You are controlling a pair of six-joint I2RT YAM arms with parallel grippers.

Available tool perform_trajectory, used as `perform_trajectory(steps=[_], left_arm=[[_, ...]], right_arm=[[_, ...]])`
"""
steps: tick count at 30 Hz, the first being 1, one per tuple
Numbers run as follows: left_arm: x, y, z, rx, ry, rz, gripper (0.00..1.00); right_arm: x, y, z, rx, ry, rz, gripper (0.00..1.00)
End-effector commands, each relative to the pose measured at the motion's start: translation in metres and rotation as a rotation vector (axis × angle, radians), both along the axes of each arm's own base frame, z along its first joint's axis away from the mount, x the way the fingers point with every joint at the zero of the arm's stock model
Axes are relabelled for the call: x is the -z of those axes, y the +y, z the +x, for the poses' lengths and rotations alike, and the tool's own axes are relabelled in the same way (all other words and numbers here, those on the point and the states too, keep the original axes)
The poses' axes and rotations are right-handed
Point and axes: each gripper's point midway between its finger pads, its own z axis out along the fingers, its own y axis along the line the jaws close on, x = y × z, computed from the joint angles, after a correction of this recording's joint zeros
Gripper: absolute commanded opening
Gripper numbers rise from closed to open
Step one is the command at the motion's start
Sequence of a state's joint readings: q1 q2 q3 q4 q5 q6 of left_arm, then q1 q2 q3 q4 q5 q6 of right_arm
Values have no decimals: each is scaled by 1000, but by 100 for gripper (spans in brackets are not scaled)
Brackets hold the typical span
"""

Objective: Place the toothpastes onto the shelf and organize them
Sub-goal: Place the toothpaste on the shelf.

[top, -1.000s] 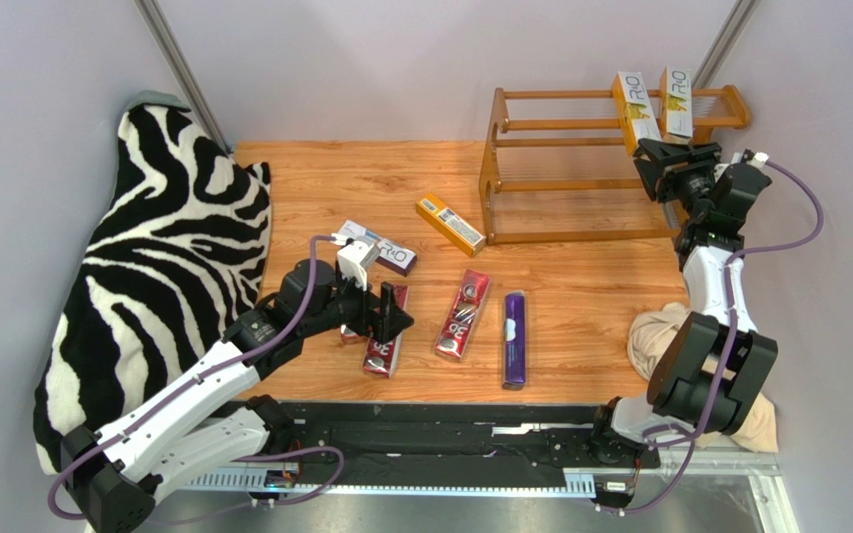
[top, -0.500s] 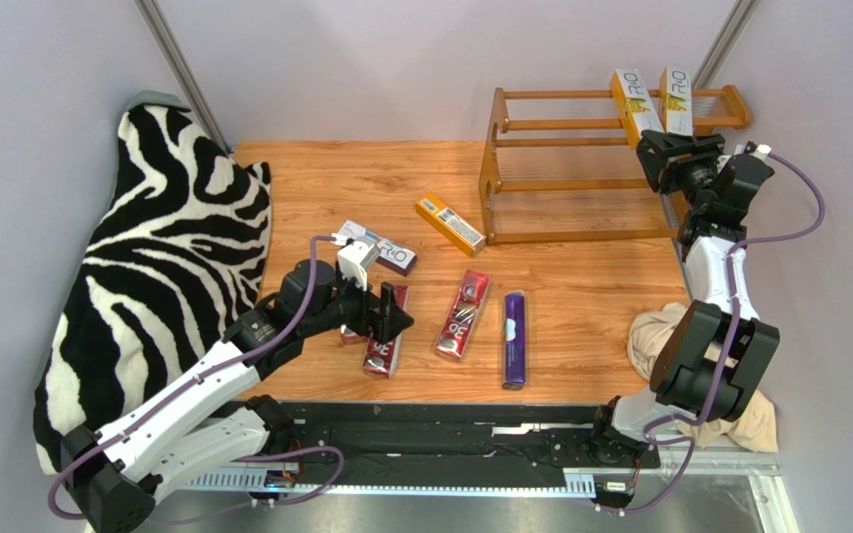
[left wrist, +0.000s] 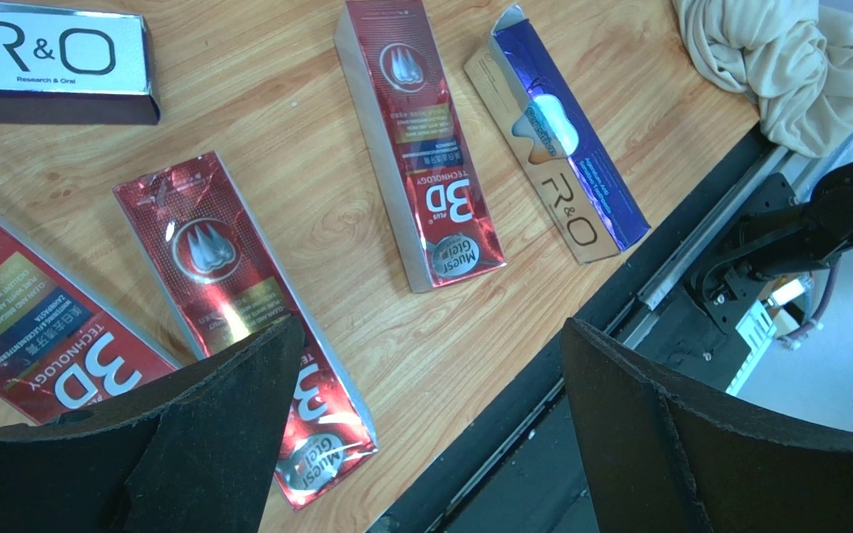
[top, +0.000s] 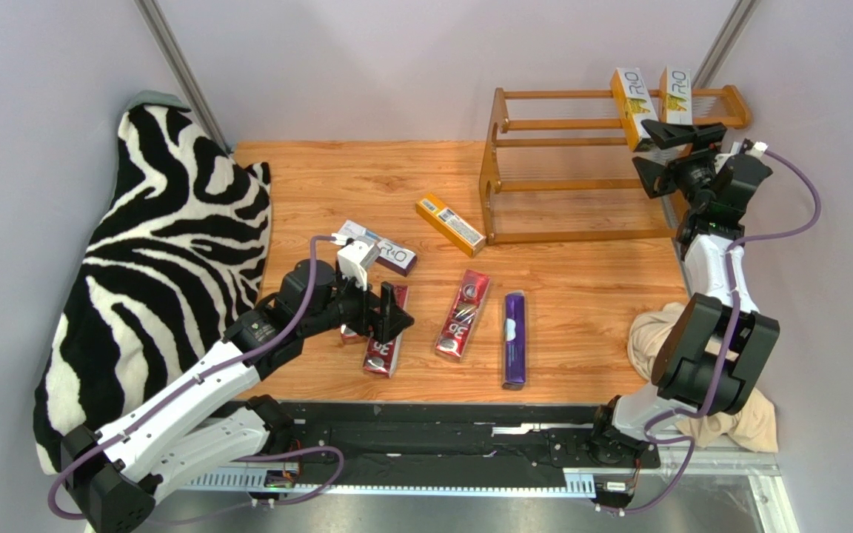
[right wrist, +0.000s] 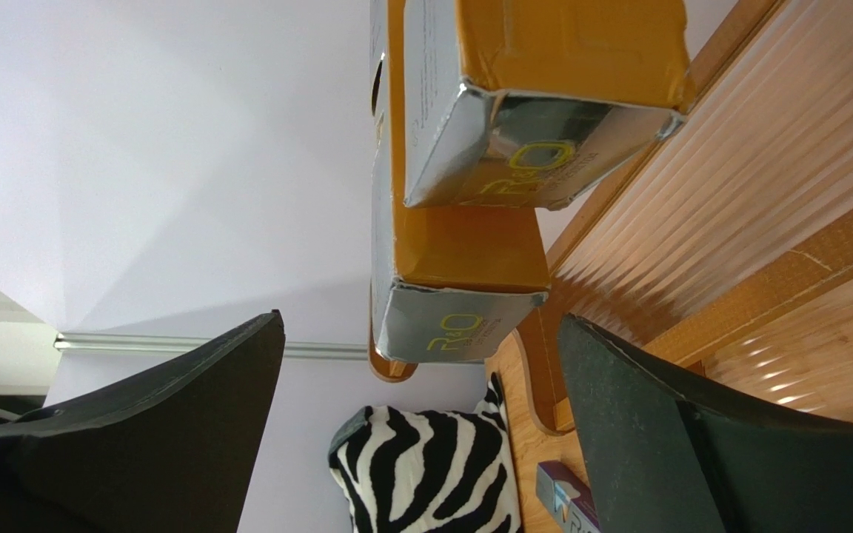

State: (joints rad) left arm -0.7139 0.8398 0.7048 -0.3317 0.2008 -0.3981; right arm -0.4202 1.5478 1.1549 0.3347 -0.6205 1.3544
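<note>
The shelf stands at the back right, and two toothpastes, orange-yellow with silver ends, lean on its top tier. My right gripper is open just in front of them, touching neither; its wrist view shows both cartons ahead of the spread jaws. On the table lie an orange-yellow carton, a silver-purple one, three red ones and a purple one. My left gripper hovers open over a red carton.
A zebra-striped cushion fills the table's left side. A beige cloth lies near the right arm's base. The black rail runs along the near edge. Grey walls close in behind and beside the shelf.
My right gripper was shut on the left carton on the top tier; its jaws have now sprung open and the carton rests there. The left arm has not moved.
</note>
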Motion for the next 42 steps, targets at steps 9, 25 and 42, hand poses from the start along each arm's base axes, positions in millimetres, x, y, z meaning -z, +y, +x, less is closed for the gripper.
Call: perform_trajectory(steps=[9,25,42], left_arm=[[-11,-2,4,1,-37,-13,95],[8,-6,45,-169,89,111,96],[5,-68,173,-376,363,83,99]], right_arm=[[-13,33,-67,-43,-68,-171,100],[87,83,-205,-67,118,-423,99],[131,107,-267,-88,159,-485,99]])
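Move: The right hand's open fingers straddle the near end of the left toothpaste on the upper shelf, its middle about 9 cm ahead and 2 cm left; the other shelved one is 9 ahead, 4 right. The purple toothpaste lies roughly 27 cm back, 20 left, 30 below. From the left hand, the orange toothpaste is some 23 cm ahead, 8 right, 17 below; the R&O box 18 ahead, 5 left; the nearest red toothpaste rightward 5 ahead, 10 right. Fingers already open, the right hand backs off the shelved toothpaste's near end, drawing back about 26 cm and left 11, then sinking some 12 towards the purple toothpaste while rolling left side down about 25 degrees. After a wait the left hand, staying open, dips slightly, then speeds forward about 15 cm and somewhat right towards the orange toothpaste, tipping down and turning counter-clockwise. ##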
